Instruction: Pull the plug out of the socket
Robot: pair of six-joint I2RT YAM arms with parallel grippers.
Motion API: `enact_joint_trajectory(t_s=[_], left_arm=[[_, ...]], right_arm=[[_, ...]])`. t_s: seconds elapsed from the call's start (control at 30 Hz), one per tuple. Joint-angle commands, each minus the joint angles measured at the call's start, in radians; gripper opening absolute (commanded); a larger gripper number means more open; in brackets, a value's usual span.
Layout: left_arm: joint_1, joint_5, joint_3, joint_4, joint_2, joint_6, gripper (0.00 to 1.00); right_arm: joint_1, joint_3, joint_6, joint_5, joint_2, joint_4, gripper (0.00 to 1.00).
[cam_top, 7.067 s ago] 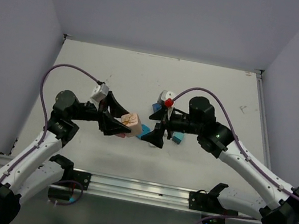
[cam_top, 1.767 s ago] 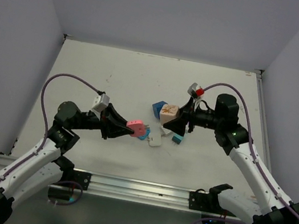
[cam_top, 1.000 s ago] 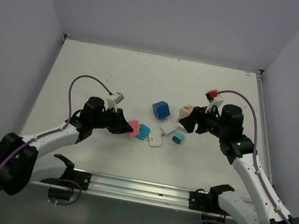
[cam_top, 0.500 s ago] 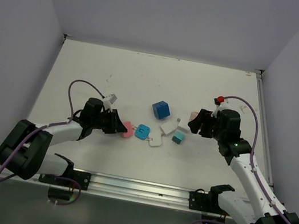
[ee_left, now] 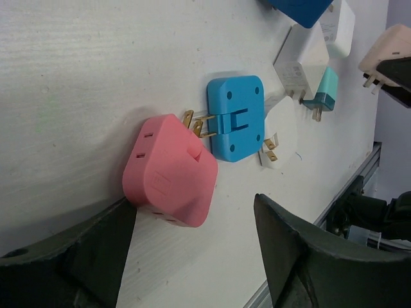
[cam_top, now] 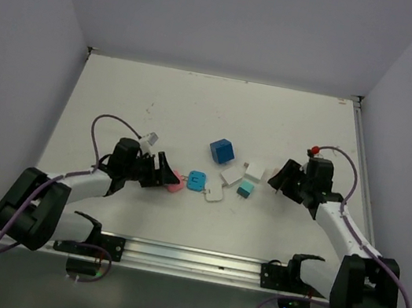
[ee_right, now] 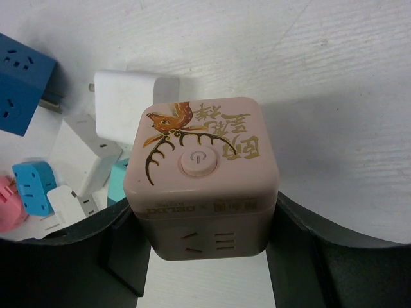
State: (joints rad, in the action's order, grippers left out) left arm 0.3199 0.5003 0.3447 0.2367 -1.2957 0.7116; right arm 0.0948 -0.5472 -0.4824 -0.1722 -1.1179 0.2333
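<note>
The pink plug (ee_left: 170,170) lies on the white table, its brass prongs pointing at a blue adapter (ee_left: 236,117). My left gripper (ee_left: 194,212) is open around it, and the plug rests against the left finger. From above, the plug (cam_top: 175,180) sits just right of the left gripper (cam_top: 161,172). The socket (ee_right: 204,173), a pale pink cube with a gold deer design and a power button, is clamped between the fingers of my right gripper (ee_right: 202,218). In the top view the socket (cam_top: 275,180) is at the right, low over the table, well apart from the plug.
Between the arms lie a blue adapter (cam_top: 197,180), a white plug (cam_top: 213,195), a white charger (cam_top: 231,176), a teal plug (cam_top: 245,188), another white block (cam_top: 254,170) and a dark blue cube socket (cam_top: 221,151). A metal rail (cam_top: 187,258) runs along the near edge.
My left gripper has opened and let go of the pink plug, which now lies on the table. The right arm has carried the cube socket further right and lower.
</note>
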Motion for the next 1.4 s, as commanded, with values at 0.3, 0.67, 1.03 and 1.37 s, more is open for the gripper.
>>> enact_joint_trajectory(t_s=[0.3,0.67,1.03,1.37], left_arm=[[-0.019,-0.156,0.102,-0.281,0.245,-0.072,0.98],[-0.021,-0.419,0.299,-0.592,0.469,-0.219,0.99],[-0.021,-0.566,0.477,-0.777,0.602,-0.294,1.00],[-0.021,-0.634,0.620,-0.882,0.668,-0.307,1.00]], right_arm=[[-0.037,-0.028,-0.073,-0.135,-0.195,-0.167,0.03],[-0.037,-0.016,-0.065,-0.069,-0.201,-0.138,0.50],[-0.038,-0.016,-0.048,0.020,-0.112,-0.054,0.91],[-0.038,-0.115,0.001,0.102,0.088,0.125,0.98]])
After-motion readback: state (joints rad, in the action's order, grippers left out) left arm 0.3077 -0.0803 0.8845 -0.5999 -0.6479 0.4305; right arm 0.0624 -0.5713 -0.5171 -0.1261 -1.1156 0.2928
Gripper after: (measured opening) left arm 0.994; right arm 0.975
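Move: Just ahead of the left fingers, already spread, the pink plug lies about 3 cm to the right, 1 cm farther out and 2 cm lower; the blue plug sits some 6 cm right of it and the white plug about 12 cm right. For the peach socket in the right hand, the bare spot on the table is about 2 cm ahead, 2 cm left and 4 cm below; the white cube stands 7 cm left and 3 cm ahead, the teal plug 9 cm left and 2 cm back. Lowering the held peach socket some 3 cm, with a slight shift forward and left, the right hand sets it on the table beside the white cube, pauses, opens wide and draws off right and up, slightly back. Meanwhile the left hand, opening fully, climbs about 22 cm and swings left away from the pink plug, its fingers tilting up. ##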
